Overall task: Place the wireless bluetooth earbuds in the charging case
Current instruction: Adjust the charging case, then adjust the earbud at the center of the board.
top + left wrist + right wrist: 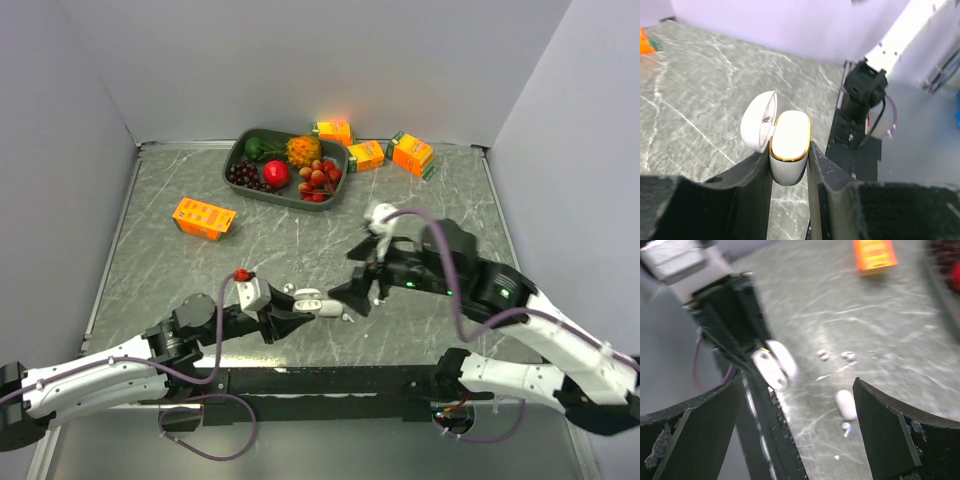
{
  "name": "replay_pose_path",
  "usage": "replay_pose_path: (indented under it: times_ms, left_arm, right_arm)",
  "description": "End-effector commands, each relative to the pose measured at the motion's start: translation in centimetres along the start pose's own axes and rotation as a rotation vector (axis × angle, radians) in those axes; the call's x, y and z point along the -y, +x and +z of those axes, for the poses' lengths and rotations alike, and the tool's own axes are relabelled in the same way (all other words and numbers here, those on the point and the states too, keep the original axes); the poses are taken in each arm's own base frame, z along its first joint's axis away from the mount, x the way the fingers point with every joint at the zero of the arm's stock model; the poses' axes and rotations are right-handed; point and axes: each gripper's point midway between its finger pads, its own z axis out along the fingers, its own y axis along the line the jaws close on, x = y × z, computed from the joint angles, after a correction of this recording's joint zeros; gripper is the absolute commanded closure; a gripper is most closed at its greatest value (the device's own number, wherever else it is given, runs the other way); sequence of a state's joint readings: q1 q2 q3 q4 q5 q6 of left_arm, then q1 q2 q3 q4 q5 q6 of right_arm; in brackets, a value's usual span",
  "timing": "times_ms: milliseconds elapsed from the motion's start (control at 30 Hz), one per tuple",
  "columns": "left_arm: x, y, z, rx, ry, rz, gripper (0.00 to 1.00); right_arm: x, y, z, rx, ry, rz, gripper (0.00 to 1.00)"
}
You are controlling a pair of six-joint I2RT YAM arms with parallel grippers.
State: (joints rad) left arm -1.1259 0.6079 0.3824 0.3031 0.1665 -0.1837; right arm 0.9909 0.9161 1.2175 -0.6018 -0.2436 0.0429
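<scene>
The charging case [789, 145] is white with a gold rim, its lid [757, 122] hinged open, and my left gripper [790, 165] is shut on its body. From above, the case [308, 300] is held well over the table near the front edge. Right beside it, my right gripper [352, 295] stands open with nothing between its fingers [885, 435]. Two tiny white earbuds [823, 355] lie on the table beyond the held case. A third earbud [846, 427] lies next to a second, closed white case [846, 404] well below the right jaws.
A dark tray [240, 150] of fruit stands at the back centre, with three orange boxes [411, 153] to its right. Another orange box [203, 216] lies left of centre. White walls close in the table on three sides.
</scene>
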Motion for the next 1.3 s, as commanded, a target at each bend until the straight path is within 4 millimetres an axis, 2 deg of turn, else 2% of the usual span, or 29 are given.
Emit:
replay_pose_path:
  times_ms: [0,33,67,133,167,200,267,300,333,400,567,900,1267]
  left_arm:
    - [-1.2,-1.5,-1.0,0.103,-0.085,-0.07,0.99]
    - [-1.3,-1.5,-1.1,0.111,-0.09,-0.082,0.99]
    - [-1.2,-1.8,-1.3,0.126,-0.093,-0.092,0.99]
    - [-0.9,-1.6,-1.4,0.129,-0.074,-0.107,0.99]
    - [-0.8,-1.6,-1.4,0.133,-0.073,-0.111,0.99]
    - [-0.9,-1.5,-1.4,0.136,-0.073,-0.125,0.99]
    - [-0.9,-1.5,-1.4,0.146,-0.08,-0.145,0.99]
    - [-1.0,-1.1,-1.5,0.143,-0.084,-0.153,0.99]
    - [-1.0,-1.2,-1.5,0.15,-0.082,-0.157,0.99]
    - [-0.9,-0.9,-1.5,0.143,-0.077,-0.166,0.99]
    - [-0.5,-0.2,-1.6,0.117,-0.056,-0.174,0.99]
    - [-0.1,0.1,-2.2,0.134,-0.039,-0.201,0.99]
    - [0.1,0.2,-2.3,0.127,-0.032,-0.208,0.99]
  right_arm:
    - [5.2,2.1,-1.3,0.072,0.295,0.222,0.01]
    - [7.4,3.5,-1.2,0.041,0.382,0.288,0.01]
    - [8.2,5.5,-1.1,-0.009,0.43,0.389,0.0]
    - [11.7,9.8,-1.0,-0.12,0.584,0.523,0.01]
    - [12.7,11.5,-1.2,-0.156,0.644,0.577,0.01]
    - [13.6,14.0,-1.2,-0.215,0.697,0.602,0.05]
    - [15.1,16.7,-1.0,-0.274,0.765,0.661,0.09]
    - [15.4,17.9,-0.6,-0.287,0.769,0.672,0.2]
    - [15.9,18.7,-0.5,-0.299,0.786,0.688,0.26]
    - [16.3,19.7,-0.1,-0.316,0.796,0.693,0.35]
    - [16.7,22.6,0.3,-0.474,0.805,0.665,0.25]
    - [16.4,26.6,1.7,-0.592,0.772,0.685,0.28]
    - [17.0,29.3,2.4,-0.671,0.817,0.735,0.32]
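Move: The rightmost earbud lies about 9 cm ahead of the right hand, 11 cm to its right and some 33 cm below. Of that earbud, the closed white case is about 12 cm left and 2 cm nearer the base, and a second earbud about 8 cm left and 3 cm nearer. The open charging case in the left hand is roughly 6 cm left, 3 cm back and 9 cm below the right hand. From the left hand, the rightmost earbud is about 11 cm ahead, 17 cm right, 24 cm down. Touching nothing, the open right hand swings away from the held case, forward and right, then plunges about 30 cm in all, quickly then slower, towards the rightmost earbud, its wrist turning clockwise until the fingers point down and close part-way around empty air. The left hand keeps its pinch on the charging case, easing about 2 cm left and slightly down with a small tilt. ##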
